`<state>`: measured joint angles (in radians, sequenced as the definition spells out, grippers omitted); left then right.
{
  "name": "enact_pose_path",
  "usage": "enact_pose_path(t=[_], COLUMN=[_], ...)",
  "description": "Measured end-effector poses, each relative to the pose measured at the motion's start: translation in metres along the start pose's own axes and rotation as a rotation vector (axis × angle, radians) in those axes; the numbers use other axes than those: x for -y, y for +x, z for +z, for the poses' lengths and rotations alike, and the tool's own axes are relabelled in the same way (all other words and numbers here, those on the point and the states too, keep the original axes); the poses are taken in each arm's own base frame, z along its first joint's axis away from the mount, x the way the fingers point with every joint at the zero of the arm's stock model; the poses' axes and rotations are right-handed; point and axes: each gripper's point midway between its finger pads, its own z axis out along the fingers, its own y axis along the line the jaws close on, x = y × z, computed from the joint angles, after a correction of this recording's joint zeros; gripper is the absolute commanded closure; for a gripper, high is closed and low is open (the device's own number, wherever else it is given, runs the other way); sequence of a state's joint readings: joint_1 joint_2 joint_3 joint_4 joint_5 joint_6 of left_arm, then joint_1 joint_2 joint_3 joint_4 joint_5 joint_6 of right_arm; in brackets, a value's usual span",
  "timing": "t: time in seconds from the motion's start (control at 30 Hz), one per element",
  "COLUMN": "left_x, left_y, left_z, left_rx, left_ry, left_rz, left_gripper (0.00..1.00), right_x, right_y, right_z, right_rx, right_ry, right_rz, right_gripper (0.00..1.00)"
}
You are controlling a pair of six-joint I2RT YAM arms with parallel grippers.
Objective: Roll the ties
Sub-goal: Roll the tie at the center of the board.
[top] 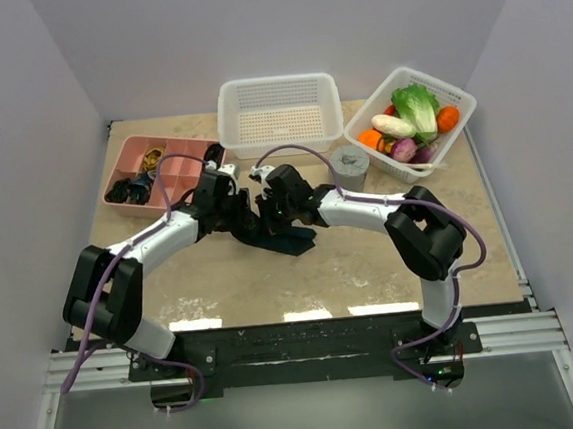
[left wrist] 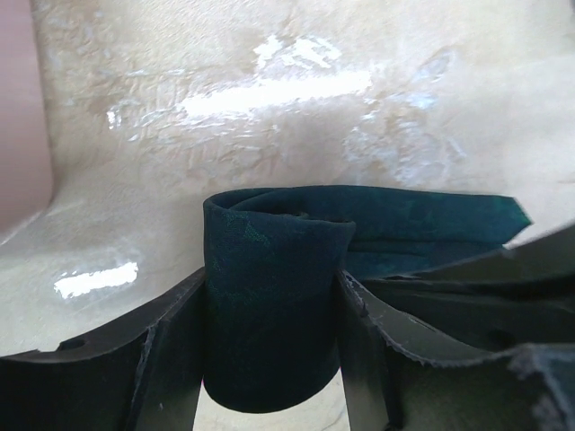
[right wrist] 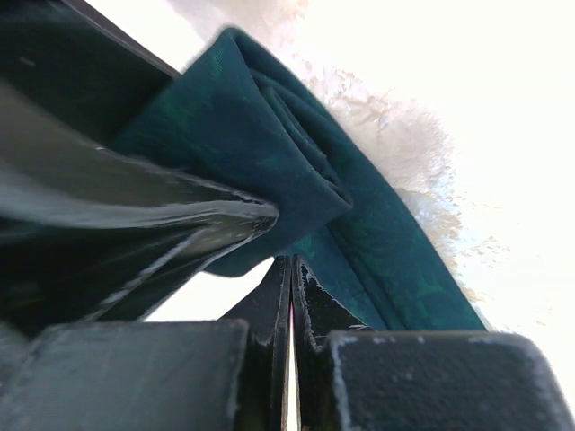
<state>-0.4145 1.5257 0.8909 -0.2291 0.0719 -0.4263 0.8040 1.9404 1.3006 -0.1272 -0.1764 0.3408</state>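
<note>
The dark teal tie (top: pixel 291 238) lies at the middle of the table, partly rolled. In the left wrist view its rolled end (left wrist: pixel 269 247) stands between my left gripper's (left wrist: pixel 272 301) two fingers, which press on both sides of it; the flat tail (left wrist: pixel 431 215) runs off to the right. My right gripper (right wrist: pixel 292 267) is shut with nothing between its fingers. Its tips sit against the tie's band just below the roll (right wrist: pixel 260 144). From above, both grippers (top: pixel 249 214) (top: pixel 268 214) meet over the tie and hide the roll.
A pink compartment tray (top: pixel 175 149) with small items sits at the back left, a white basket (top: pixel 281 125) at the back middle, and a white bin (top: pixel 459 124) of toy vegetables at the back right. A grey cylinder (top: pixel 349 167) stands just behind my right arm.
</note>
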Motion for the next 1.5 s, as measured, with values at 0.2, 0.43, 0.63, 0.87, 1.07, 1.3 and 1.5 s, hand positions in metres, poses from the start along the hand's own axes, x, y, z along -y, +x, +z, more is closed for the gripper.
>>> enact_pose_path(t=[0.2,0.43,0.63,0.87,1.07,1.3,1.5], left_x=[-0.016,-0.038,-0.044,-0.046,-0.042,-0.031,-0.018], left_y=[0.004,0.001,-0.003,0.0,0.001,0.003,0.012], left_z=[-0.002,-0.011,-0.018,-0.019,-0.017,-0.017,-0.008], left_rx=[-0.021,-0.012,-0.003,-0.023,-0.034,-0.036,-0.051], left_ry=[-0.139,-0.295,-0.422,-0.584,-0.704,-0.772,-0.809], left_rz=[0.031,0.072,0.134,0.245,0.332,0.396,0.455], left_gripper=[0.42,0.41,0.41,0.41,0.41,0.41,0.41], right_x=[0.006,0.041,0.082,0.097,0.1,0.113,0.121], right_y=[-0.007,0.006,0.011,0.005,0.01,0.023,0.034], right_z=[-0.009,-0.018,-0.032,-0.047,-0.047,-0.048,-0.049], right_rx=[0.024,0.003,0.005,0.037,0.029,0.008,-0.008], right_ry=[0.031,0.105,0.176,0.216,0.222,0.258,0.275], right_rz=[0.011,0.077,0.158,0.183,0.187,0.209,0.24], right_gripper=[1.0,1.0,1.0,1.0,1.0,1.0,1.0])
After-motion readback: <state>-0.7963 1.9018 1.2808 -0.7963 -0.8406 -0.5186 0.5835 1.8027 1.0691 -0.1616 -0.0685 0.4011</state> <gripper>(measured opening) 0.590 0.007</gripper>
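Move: I still have the tie's roll between my left fingers; the middle of its flat tail lies about 8 cm to the right, 3 cm back and 4 cm below. The pink tray's middle is some 18 cm to the left and 13 cm ahead. From my shut right fingers the held roll is roughly 4 cm to the left, level with them, and the tail's free end about 9 cm right, 4 cm back and 4 cm below. The grey roll stands some 20 cm right and 12 cm ahead. Keeping my grip on the tie's roll, I roll my left hand about 50 degrees, its left side rising and the fingertips swinging left beneath it; the hand shifts 5 cm left, then comes back about 3 cm right. Meanwhile my right hand clears away from the roll, some 13 cm right and a little forward, sinking 3 cm over bare board with its fingers still shut. ##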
